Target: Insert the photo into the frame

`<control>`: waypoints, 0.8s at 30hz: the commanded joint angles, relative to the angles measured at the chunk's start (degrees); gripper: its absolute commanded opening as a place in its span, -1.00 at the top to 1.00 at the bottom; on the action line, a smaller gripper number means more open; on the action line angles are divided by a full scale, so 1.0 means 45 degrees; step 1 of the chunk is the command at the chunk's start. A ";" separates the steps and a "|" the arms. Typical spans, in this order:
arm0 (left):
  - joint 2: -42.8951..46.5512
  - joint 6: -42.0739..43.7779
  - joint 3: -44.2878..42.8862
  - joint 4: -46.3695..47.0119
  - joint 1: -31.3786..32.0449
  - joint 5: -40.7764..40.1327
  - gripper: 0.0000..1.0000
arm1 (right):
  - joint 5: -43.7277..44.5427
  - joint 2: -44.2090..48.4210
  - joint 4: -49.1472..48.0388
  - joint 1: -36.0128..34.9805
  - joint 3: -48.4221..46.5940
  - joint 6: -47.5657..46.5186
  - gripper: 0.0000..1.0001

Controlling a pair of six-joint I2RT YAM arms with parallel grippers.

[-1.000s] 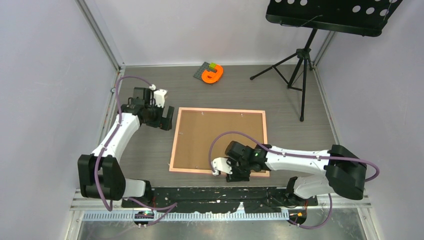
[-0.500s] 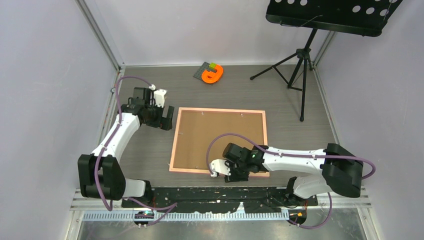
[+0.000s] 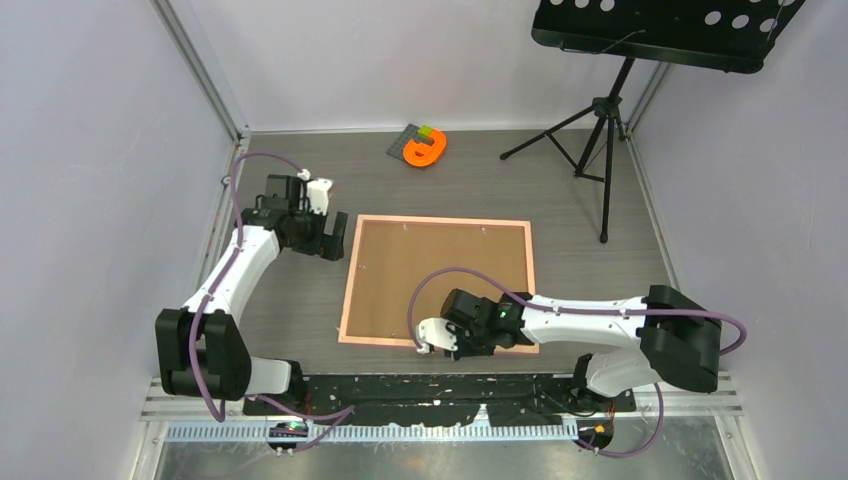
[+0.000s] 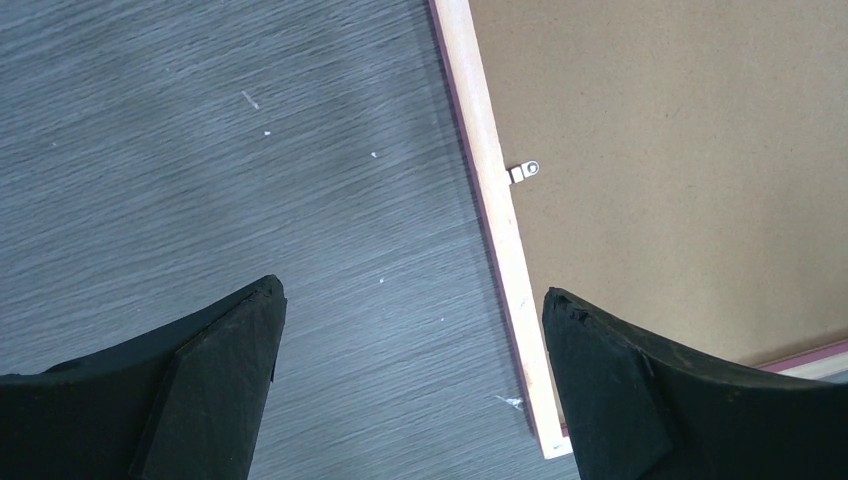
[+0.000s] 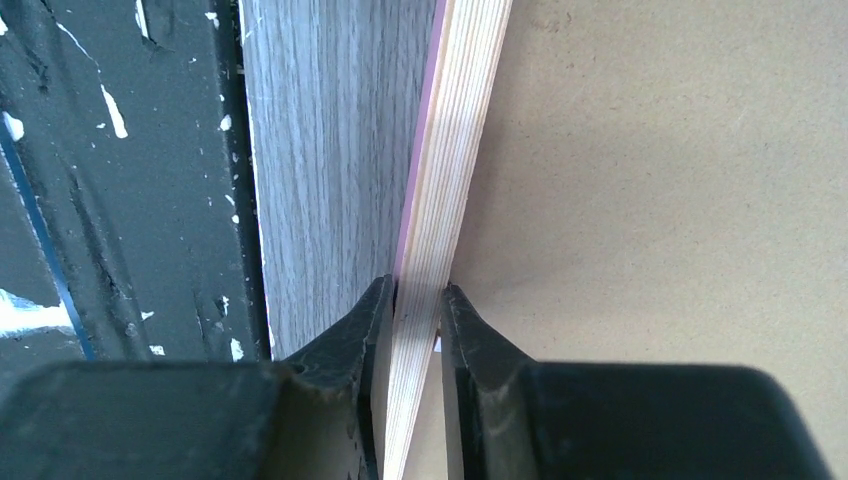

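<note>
The pink frame (image 3: 349,282) lies flat on the table with a brown backing board (image 3: 440,272) facing up inside it. The photo is hidden. My right gripper (image 3: 468,343) is shut on the frame's near rail; in the right wrist view the pale wooden rail (image 5: 450,150) runs between both fingers of the gripper (image 5: 415,295). My left gripper (image 3: 334,238) is open and empty beside the frame's far left corner. In the left wrist view its jaws (image 4: 410,292) straddle the frame's rail (image 4: 495,220), above it, near a small metal clip (image 4: 522,172).
An orange object on a small grey-and-green plate (image 3: 424,148) sits at the back. A black music stand's tripod (image 3: 603,125) stands at the back right. The black base plate (image 5: 120,180) lies just beyond the frame's near rail. Walls close in on the left and right.
My right gripper has slid a little to the left along the frame's near rail. The left arm and the frame have not visibly moved.
</note>
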State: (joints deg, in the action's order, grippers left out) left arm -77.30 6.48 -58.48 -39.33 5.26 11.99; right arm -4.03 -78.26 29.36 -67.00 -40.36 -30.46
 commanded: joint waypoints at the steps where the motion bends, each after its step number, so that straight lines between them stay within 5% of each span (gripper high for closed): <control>1: 0.0171 0.0284 -0.0127 0.0147 -0.0094 0.0118 -0.95 | 0.0434 0.0223 -0.0010 -0.0081 -0.0339 -0.0016 0.87; 15: 0.4129 0.4318 0.1587 -0.0525 0.0196 0.2776 -0.99 | -0.1455 0.0725 0.1180 0.1919 -0.2210 -0.0499 0.89; 24: 0.6377 0.5166 0.1823 -0.0740 0.3615 0.1328 -0.99 | -0.2294 -0.0496 0.1769 0.2540 -0.4295 -0.0294 0.89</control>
State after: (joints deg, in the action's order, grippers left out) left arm -50.33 25.85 -49.98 -42.26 14.55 21.34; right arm -11.66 -79.64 38.50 -56.66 -52.93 -31.31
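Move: My right hand already pinches the frame's near rail. The middle of the frame lies about 15 cm ahead of that hand and 5 cm to its left, and the near-right corner some 14 cm to its right and 1 cm back. My left hand, open, hovers by the left rail, whose middle is about 3 cm back, 4 cm right and 10 cm down. The near-left corner is roughly 18 cm back, 4 cm right and equally low. Keeping my right fingers pinched on the near rail, I raise it about 5 cm while carrying it some 4 cm forward, with a little leftward travel at the end. My open left hand swings back towards the near-left corner, rising and veering right, about 11 cm in all, turning some 30 degrees clockwise as its fingers tilt up towards level. ##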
